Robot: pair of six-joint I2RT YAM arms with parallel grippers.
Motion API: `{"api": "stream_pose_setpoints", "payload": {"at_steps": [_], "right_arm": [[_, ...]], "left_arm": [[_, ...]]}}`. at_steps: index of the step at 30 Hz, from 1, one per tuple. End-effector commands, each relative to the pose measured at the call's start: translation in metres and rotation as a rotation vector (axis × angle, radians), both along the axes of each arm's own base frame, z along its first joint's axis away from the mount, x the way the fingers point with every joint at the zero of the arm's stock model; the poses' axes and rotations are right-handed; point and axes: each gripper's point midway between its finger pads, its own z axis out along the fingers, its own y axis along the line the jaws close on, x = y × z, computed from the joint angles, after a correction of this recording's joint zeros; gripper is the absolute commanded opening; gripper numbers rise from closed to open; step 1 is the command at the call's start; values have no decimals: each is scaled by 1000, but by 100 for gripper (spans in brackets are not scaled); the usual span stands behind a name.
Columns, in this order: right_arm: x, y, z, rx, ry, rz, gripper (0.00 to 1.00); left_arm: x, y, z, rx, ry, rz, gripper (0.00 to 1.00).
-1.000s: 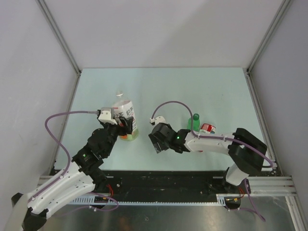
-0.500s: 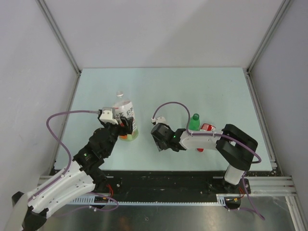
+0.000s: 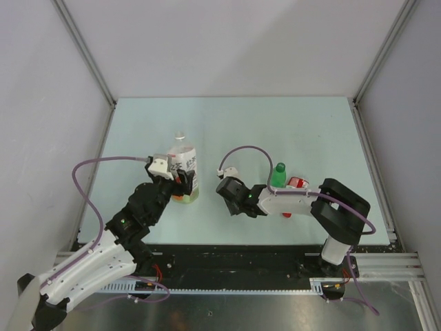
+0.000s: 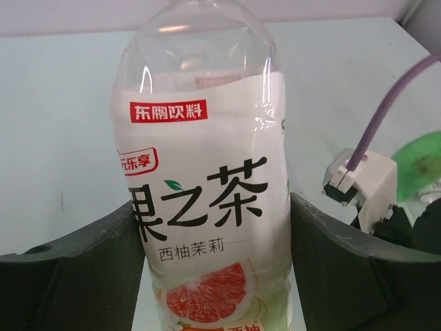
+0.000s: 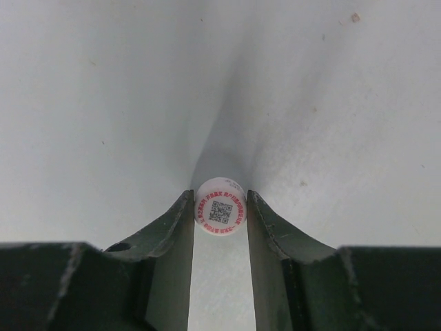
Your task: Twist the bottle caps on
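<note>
The wider clear bottle (image 4: pixel 207 172), with a white label and a grapefruit picture, stands between my left gripper's (image 4: pixel 213 207) fingers, which press on both its sides. From above, this bottle (image 3: pixel 183 165) stands left of centre with its mouth uncovered, and my left gripper (image 3: pixel 180 182) holds its lower part. My right gripper (image 5: pixel 220 200) is shut on a small white cap (image 5: pixel 220 208) with a red-printed code, held just over the table. The top view shows the right gripper (image 3: pixel 226 192) near the centre. A small green bottle (image 3: pixel 278 175) and a red-white labelled bottle (image 3: pixel 296 183) show behind the right forearm.
The pale table (image 3: pixel 289 131) is enclosed by grey walls with metal corner posts (image 3: pixel 375 69). A purple cable (image 3: pixel 244 150) loops over the right wrist. The right arm's white connector (image 4: pixel 362 183) shows at the right of the left wrist view.
My right gripper has closed on the white cap. The left gripper has shifted the wider bottle slightly to the right.
</note>
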Motion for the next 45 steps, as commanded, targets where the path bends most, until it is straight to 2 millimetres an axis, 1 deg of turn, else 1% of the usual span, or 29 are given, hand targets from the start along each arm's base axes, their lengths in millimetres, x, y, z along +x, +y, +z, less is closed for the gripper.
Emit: {"api": "stream_pose_setpoints", "payload": {"at_steps": [1,2,4,7,10,13,15,17,20,23,27,32,35,38,43,45], "right_arm": [[5,-9,52,28,-79,10,17],[7,-13,69,55,-100,17,17],[12,-25,104,126,-125,20,16],[11,-43,156,286,-120,80,14],[0,-55,209,473,-141,194,12],[-19,-66,259,637,-201,312,11],[-31,-72,283,705,-242,381,10],[-46,-75,298,744,-273,475,11],[-65,-78,313,793,-286,586,11],[-80,-79,321,830,-277,676,10],[-87,-81,317,812,-275,718,11],[-95,-79,314,817,-251,779,9],[-98,-80,309,805,-237,794,9],[-105,-80,306,810,-212,830,9],[-102,-81,293,772,-182,798,9],[-101,-79,292,770,-181,796,9]], "left_arm": [[-8,-30,26,43,-121,-199,0],[-14,-40,28,63,-147,-277,0],[-33,-66,31,117,-209,-482,0],[-62,-92,34,166,-288,-727,0],[-87,-110,30,222,-347,-927,0],[-100,-123,13,266,-320,-1073,0],[-106,-130,4,273,-286,-1150,0],[-115,-139,1,261,-264,-1238,0],[-124,-147,5,238,-256,-1329,0],[-125,-149,8,235,-261,-1338,0],[-128,-148,11,233,-276,-1336,0],[-129,-149,11,225,-260,-1334,2],[-127,-150,10,228,-251,-1323,1],[-124,-151,11,230,-248,-1308,1],[-127,-151,15,219,-251,-1317,1],[-127,-152,15,217,-247,-1316,2]]}}
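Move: The right fingers already pinch the white cap down at the table; from that hand the big tea bottle's mouth is about 12 cm ahead, 13 cm left and some 30 cm up. The green bottle lies roughly 9 cm ahead and 14 cm right of the right hand, the red-labelled bottle 5 cm ahead and 19 cm right. The left hand grips the tea bottle, its mouth about 9 cm ahead and 10 cm above; the white cap is 3 cm back, 13 cm right and 20 cm below that hand. Keeping its pinch on the white cap, the right hand lifts it off the table by about 29 cm, shifting left on the way and then drawing back, while its fingers swing from steeply down to nearly level, pointing left at the tea bottle's mouth. The left hand keeps its grip and swings the tea bottle right and back towards the base, turning it some 75 degrees clockwise so that the mouth comes round to face the cap, then holds there as the right hand eases in. ##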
